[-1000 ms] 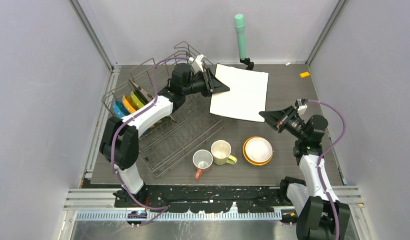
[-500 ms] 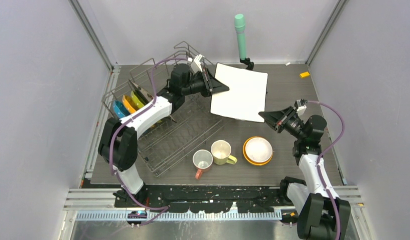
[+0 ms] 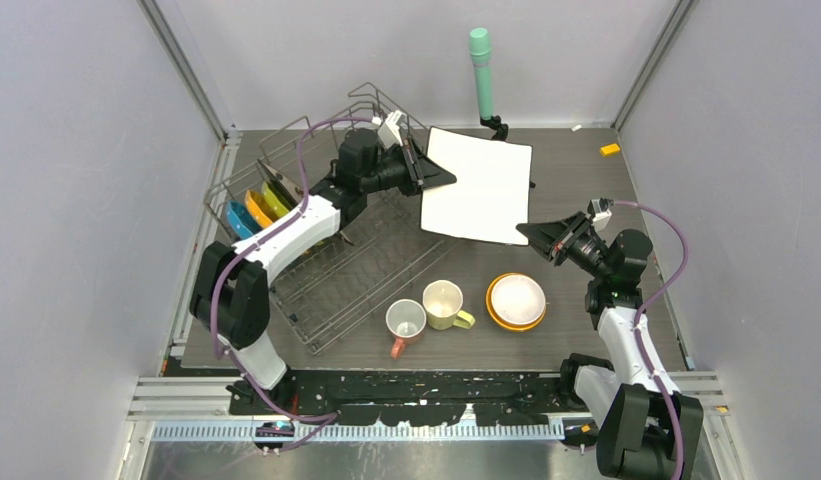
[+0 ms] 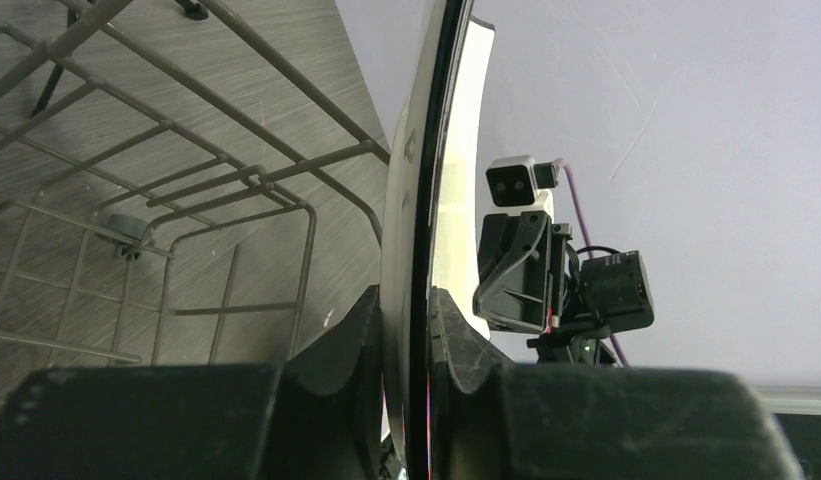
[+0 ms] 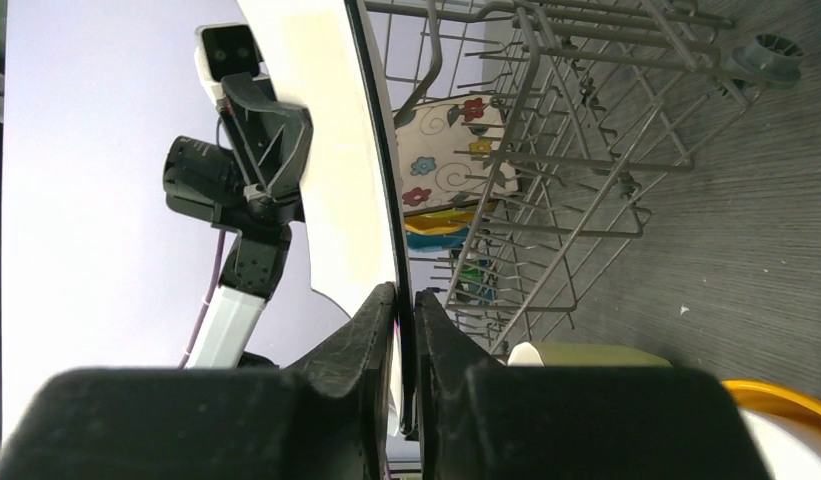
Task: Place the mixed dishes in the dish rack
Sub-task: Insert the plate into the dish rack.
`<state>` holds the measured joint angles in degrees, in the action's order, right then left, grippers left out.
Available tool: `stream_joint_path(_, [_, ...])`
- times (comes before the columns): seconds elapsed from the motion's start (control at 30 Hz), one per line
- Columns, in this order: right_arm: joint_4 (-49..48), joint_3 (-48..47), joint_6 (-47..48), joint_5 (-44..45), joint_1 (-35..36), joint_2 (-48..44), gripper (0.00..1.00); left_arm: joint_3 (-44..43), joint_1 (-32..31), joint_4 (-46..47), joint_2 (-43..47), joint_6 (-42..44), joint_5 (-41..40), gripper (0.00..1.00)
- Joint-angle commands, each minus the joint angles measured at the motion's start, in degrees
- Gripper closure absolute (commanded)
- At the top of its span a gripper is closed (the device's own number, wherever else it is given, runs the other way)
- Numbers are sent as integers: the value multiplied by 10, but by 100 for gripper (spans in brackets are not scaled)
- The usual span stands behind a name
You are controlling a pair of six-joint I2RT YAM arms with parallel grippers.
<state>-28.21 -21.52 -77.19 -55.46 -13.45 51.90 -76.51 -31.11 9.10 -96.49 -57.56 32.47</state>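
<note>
A white square plate (image 3: pixel 481 190) hangs tilted above the table between both arms. At its left edge my left gripper (image 3: pixel 441 176) is shut on it, fingers pressed on either face (image 4: pixel 406 320). My right gripper (image 3: pixel 526 232) sits at the plate's near right corner, its jaws close on both sides of the rim (image 5: pixel 406 305). The wire dish rack (image 3: pixel 356 270) stands left of the plate, with blue (image 3: pixel 236 218), orange (image 3: pixel 256 208) and yellow-green (image 3: pixel 276 198) plates upright in its far left end. A pink mug (image 3: pixel 406 322), a pale-yellow mug (image 3: pixel 444 303) and a white bowl inside an orange bowl (image 3: pixel 515 300) sit on the table in front.
A green-topped cylinder (image 3: pixel 480 70) on a black tripod stands at the back, just behind the plate. A small orange block (image 3: pixel 610 150) lies at the far right. Grey walls close in both sides of the dark table (image 3: pixel 576 180).
The plate and both grippers have drifted slightly left, toward the rack. The mugs and bowls have not moved.
</note>
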Motion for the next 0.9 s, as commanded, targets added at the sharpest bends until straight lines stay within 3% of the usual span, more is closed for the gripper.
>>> stream_joint_path(0.0, [-9, -38, 18, 15, -3, -2, 77, -19, -2, -3, 52, 92, -9, 100])
stream_joint_path(0.07, [19, -44, 33, 16, -3, 0, 67, -30, -2, -30, 55, 113, -12, 100])
stream_joint_path(0.2, [41, -47, 44, 18, -2, 8, 59, -24, -1, -32, 71, 119, -21, 100])
stream_joint_path(0.53, [44, -47, 43, 18, -2, 11, 56, -30, 15, -34, 104, 108, -20, 100])
stream_joint_path(0.87, [73, -47, 55, 21, -2, 18, 59, -85, 42, -174, 130, 98, -62, 100])
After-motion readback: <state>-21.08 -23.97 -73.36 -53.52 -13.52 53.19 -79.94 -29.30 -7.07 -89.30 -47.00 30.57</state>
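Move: The white plate is still between both hands, the left on its left edge and the right on its near right corner. The next free rack slot lies about 23 cm left of the left hand, 3 cm nearer the base and 13 below; the flowered plate stands some 5 cm beyond that slot to the left and 1 cm nearer. From the right hand the slot is about 37 cm left, 7 ahead and 10 below; the bowls sit 14 cm behind it, 4 right and 16 below. The right fingers open to let go of the plate's corner and that hand all but stays in place, drifting about 1 cm forward and down, while the left keeps its pinch on the opposite edge. The left hand first draws back about 1.5 cm, then carries the plate some 3.5 cm left and 2 cm up towards the rack slots, its fingers tipping slightly down, by under 10 degrees. ##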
